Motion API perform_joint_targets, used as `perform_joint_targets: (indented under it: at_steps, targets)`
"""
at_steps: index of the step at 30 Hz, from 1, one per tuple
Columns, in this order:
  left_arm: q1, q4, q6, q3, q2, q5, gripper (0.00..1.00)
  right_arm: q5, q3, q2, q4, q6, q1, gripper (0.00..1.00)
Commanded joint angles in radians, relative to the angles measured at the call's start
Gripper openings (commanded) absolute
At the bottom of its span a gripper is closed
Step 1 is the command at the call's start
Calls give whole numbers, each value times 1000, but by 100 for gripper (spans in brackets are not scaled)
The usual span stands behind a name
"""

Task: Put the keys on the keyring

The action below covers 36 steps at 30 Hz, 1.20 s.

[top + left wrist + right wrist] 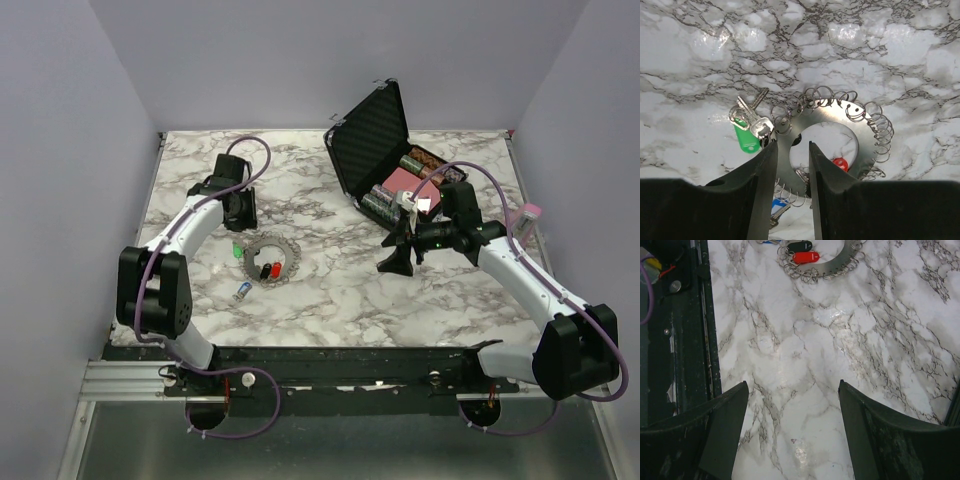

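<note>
The keyring (pixel 270 258) is a flat silver ring plate (pixel 865 145) with several wire loops round its edge, lying on the marble table. A silver key (pixel 751 116) with a green tag (pixel 746 139) lies at its left edge. A red-headed key (pixel 840 163) and a black-headed key (pixel 265 270) lie in its middle hole, and both show in the right wrist view, red (pixel 805 257) and black (pixel 800 246). My left gripper (pixel 792 145) hovers by the plate's back-left rim, open, gripping nothing. My right gripper (pixel 792 385) stands wide open over bare marble.
A small blue-and-white piece (pixel 243 292) lies near the plate's front left. An open black hard case (pixel 368 135) with several items stands at the back right. A pink-and-white object (pixel 528 222) sits by the right arm. The table's dark front rail (pixel 695 340) runs along the near edge.
</note>
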Motion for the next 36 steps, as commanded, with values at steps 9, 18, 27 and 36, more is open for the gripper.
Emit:
perform_joint_targets:
  at_steps: [9, 18, 27, 36]
  targets:
    - [0, -28, -69, 44, 93, 61, 38, 5, -5, -9, -8, -7, -6, 81]
    - [-30, -185, 109, 186, 195, 81, 36, 8, -6, -9, -9, -9, -4, 81]
    - [-96, -229, 155, 151, 173, 8, 36, 11, -6, -10, -8, -9, -4, 81]
    - [-87, 84, -96, -314, -188, 73, 36, 2, -5, -9, -15, -12, -4, 81]
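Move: The black tag lies at the near edge of the round keyring, about 9 cm back and 4 cm right of the empty left hand, some 8 cm below. From the black tag, the red tag is 3 cm right, the green tag about 6 cm left and 4 cm farther out, and the blue tag 5 cm left and 5 cm nearer. From the idle right hand, the black tag is roughly 26 cm left, 2 cm back and 13 cm below. Left hand dips, hovers, then swings back some 8 cm, 5 cm lower overall, towards the black tag. ##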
